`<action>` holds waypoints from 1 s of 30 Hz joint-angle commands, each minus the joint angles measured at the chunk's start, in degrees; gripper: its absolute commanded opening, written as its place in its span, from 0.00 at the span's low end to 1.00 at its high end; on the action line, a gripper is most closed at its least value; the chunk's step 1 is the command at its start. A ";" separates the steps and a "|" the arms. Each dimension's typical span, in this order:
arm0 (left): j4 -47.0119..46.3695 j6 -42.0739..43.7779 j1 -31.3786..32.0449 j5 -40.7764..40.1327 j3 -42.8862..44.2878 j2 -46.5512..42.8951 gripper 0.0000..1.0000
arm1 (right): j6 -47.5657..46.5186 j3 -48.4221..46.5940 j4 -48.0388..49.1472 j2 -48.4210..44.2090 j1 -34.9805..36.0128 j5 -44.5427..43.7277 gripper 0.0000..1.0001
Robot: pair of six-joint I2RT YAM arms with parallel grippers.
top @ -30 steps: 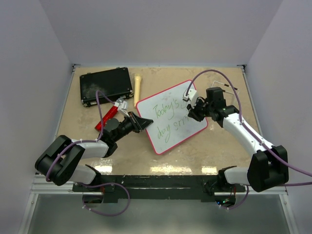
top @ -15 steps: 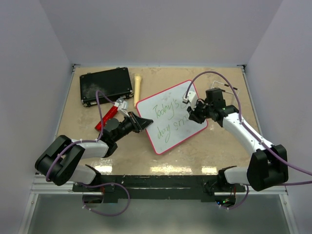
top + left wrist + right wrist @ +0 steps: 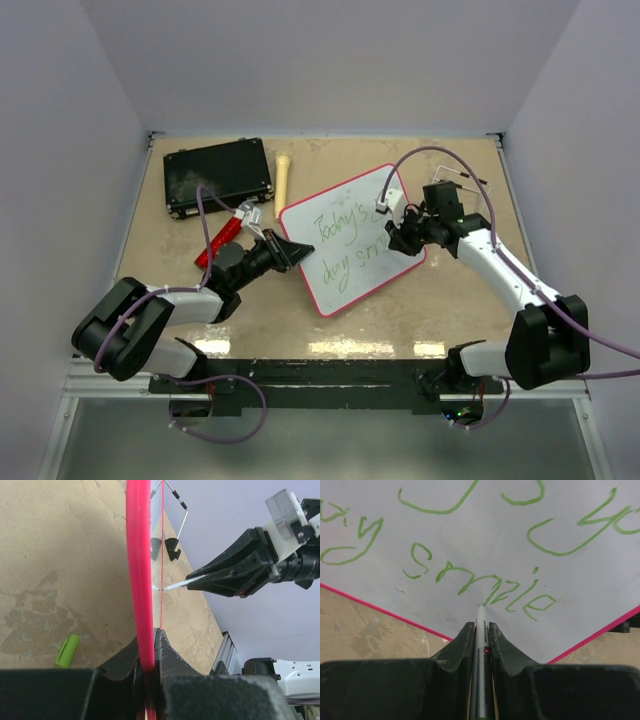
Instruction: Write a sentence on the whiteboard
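The whiteboard [image 3: 350, 262] with its red-pink rim is held tilted above the middle of the table. The sentence [image 3: 343, 226] runs across it in two lines of green cursive. My left gripper [image 3: 291, 252] is shut on the whiteboard's left rim [image 3: 139, 580], which passes edge-on between the jaws of the left gripper [image 3: 149, 637]. My right gripper [image 3: 396, 240] hangs over the board's right part, shut on a grey marker [image 3: 481, 645]. The marker's tip touches the board just under the word "smile" [image 3: 495, 587] in the second line. The left wrist view also shows the marker [image 3: 175, 585] meeting the board.
A black case [image 3: 218, 177] lies at the back left, with a cream stick [image 3: 283, 180] beside it. A red-handled tool [image 3: 222, 240] rests by my left arm. A green cap [image 3: 67, 651] lies on the table under the board. A wire hook [image 3: 465, 178] sits at the back right.
My right gripper with the marker has shifted slightly along the second line, and the green writing there has grown. The left gripper and the board have not moved.
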State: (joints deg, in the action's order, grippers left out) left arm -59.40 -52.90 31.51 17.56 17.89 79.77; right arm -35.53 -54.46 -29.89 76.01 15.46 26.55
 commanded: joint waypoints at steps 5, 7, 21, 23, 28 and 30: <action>-2.74 8.78 -0.04 2.39 -0.31 0.39 0.00 | 0.45 -16.20 -2.37 -7.96 -9.65 12.46 0.00; -2.48 11.32 -0.04 2.74 -0.22 -0.31 0.00 | 2.30 -16.38 -1.23 -9.73 -10.97 15.90 0.00; 4.47 29.00 -2.24 8.62 2.32 -8.58 0.00 | 9.43 -11.46 6.07 -18.43 -18.63 25.92 0.00; 4.64 30.57 -2.94 10.47 2.85 -8.40 0.00 | 8.90 -11.99 5.19 -18.79 -18.80 26.71 0.00; 4.82 32.34 -4.43 15.38 4.78 -7.17 0.00 | 7.23 -14.62 1.86 -19.41 -18.89 28.73 0.00; 3.59 31.64 -5.31 18.02 6.01 -5.42 0.00 | 6.35 -15.85 0.54 -19.32 -18.98 29.53 0.00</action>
State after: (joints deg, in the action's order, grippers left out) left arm -54.96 -27.38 28.12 30.87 20.69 72.10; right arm -27.81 -66.22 -26.96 57.52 -3.07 52.45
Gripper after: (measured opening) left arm 0.104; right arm 0.160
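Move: The right hand holds the marker with its tip on the whiteboard's lower line of writing; the whiteboard's middle is about 9 cm left of this hand, 3 cm ahead and 2 cm below. The wire stand lies roughly 23 cm ahead, 17 cm right and 10 cm lower. From the left hand, gripping the whiteboard's left edge, its middle is some 12 cm right, 5 cm ahead and 4 cm lower. The marker tip lifts off the whiteboard as the right hand shoots up about 20 cm in the first half, first with a little forward and then back, drifting slightly right; the wrist swings the fingers up some 35 degrees to nearly level, grip kept, then it almost hovers. The left hand keeps its pinch on the board's edge, rising about 4 cm while tipping its fingers up some 25 degrees. ##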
